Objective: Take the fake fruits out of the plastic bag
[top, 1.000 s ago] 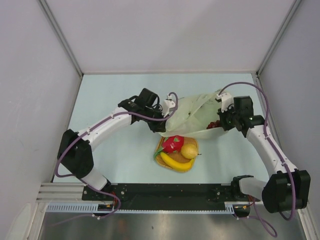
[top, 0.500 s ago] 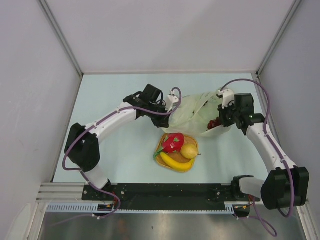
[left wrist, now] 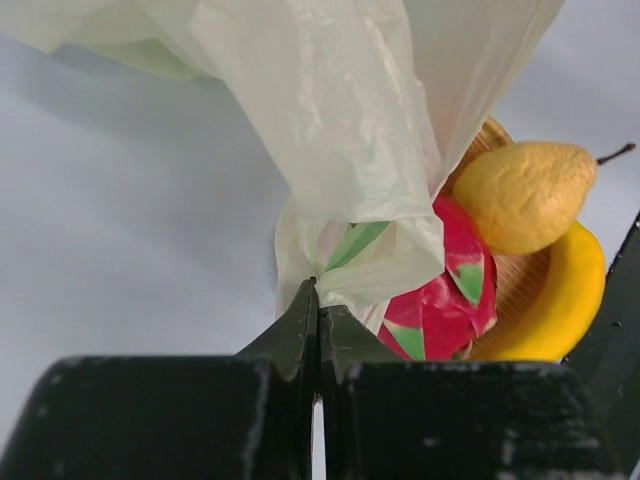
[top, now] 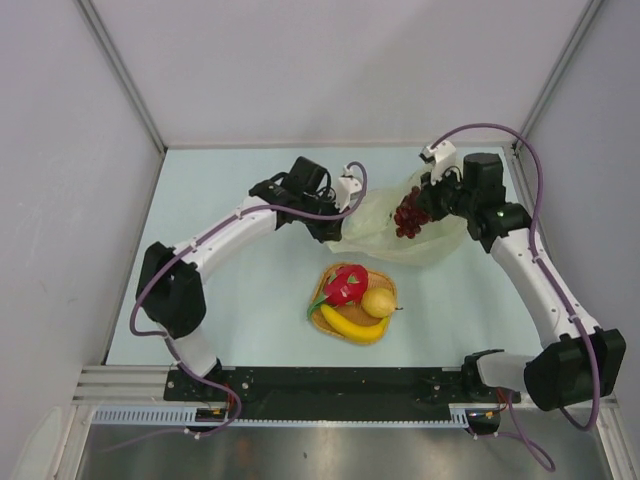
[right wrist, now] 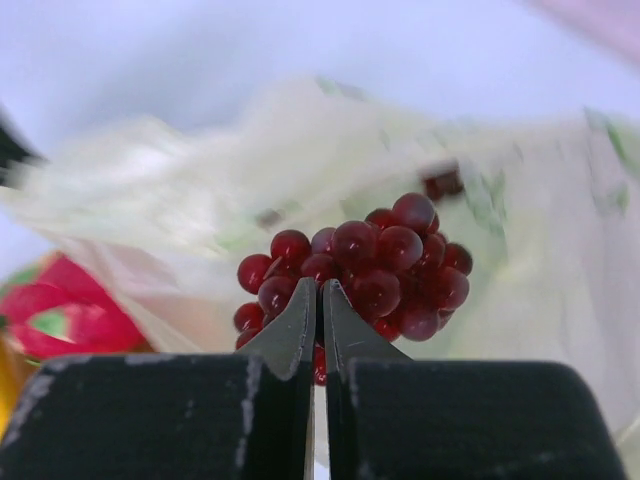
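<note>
The pale plastic bag (top: 395,238) lies crumpled at the back right, and my left gripper (top: 349,200) is shut on its left edge (left wrist: 340,150), holding it up. My right gripper (top: 421,203) is shut on the dark red grape bunch (top: 407,216), which hangs above the bag; in the right wrist view the grapes (right wrist: 390,255) sit just past the closed tips with the bag (right wrist: 200,180) behind. The dragon fruit (top: 345,285), pear (top: 377,302) and banana (top: 352,325) rest in the tan woven basket. They also show below the bag in the left wrist view.
The tan woven basket with three fruits lies in front of the bag, near the table's middle. Grey walls enclose the table on the left, back and right. Both arms arch over the rear half of the table.
My right gripper rose and moved back, drawing the grape bunch up out of the bag. My left gripper shifted right and back, still gripping the bag's edge.
</note>
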Motion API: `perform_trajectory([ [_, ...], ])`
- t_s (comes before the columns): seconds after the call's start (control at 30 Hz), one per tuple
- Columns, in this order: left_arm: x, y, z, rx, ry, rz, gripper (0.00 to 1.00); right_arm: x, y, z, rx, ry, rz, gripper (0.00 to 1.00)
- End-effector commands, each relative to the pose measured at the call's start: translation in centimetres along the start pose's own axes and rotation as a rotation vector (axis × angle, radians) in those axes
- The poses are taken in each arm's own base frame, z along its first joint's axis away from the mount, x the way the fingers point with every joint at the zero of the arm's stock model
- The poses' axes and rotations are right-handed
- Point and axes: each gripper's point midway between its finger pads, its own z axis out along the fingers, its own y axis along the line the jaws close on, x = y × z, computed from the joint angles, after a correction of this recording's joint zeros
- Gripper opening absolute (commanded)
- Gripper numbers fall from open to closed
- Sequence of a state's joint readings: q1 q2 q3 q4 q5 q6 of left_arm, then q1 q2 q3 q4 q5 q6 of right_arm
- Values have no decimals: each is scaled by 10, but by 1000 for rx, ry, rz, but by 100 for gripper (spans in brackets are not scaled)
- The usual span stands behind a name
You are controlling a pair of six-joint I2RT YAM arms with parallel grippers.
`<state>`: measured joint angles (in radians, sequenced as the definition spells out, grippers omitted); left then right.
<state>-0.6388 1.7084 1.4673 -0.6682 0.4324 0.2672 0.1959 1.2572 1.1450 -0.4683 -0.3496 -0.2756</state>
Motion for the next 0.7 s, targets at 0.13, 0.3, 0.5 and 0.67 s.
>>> perform_trajectory([
  [0.13,-46,51,3,-108,-70,-6,0,-105,84,-50,-214,-313,-186,0],
  [0.3,-56,88,-2,-163,-103,-83,0,-94,148,-69,-388,-298,-328,0],
  [0.5,-64,83,-13,-147,-148,-110,0,-50,186,-68,-544,-173,-414,0],
  [0.67,-54,71,-19,-133,-142,-115,0,-31,211,-71,-641,-130,-483,0],
])
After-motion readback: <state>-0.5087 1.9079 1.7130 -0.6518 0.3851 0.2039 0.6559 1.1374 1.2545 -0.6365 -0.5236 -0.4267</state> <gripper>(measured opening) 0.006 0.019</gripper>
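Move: The tray, where the grapes already in the right fingers are taken, lies about 16 cm back, 18 cm left and some 21 cm below that hand. On it, the dragon fruit sits 13 cm back and 19 left of the hand, the pear 17 back and 12 left, the banana 21 back and 18 left. The plastic bag's middle is level with the hand, 5 cm to its left, 15 below. From the left hand the tray is 12 cm back, 6 right, 14 below. The grapes, still pinched in the right fingers, are lifted some 8 cm and swung left and back together, about 14 cm each way, from the plastic bag towards the tray, sinking a little at the end while the hand turns some 40 degrees counter-clockwise. The left hand keeps its shut grip on the bag's edge and carries it about 10 cm forward, away from the tray. ##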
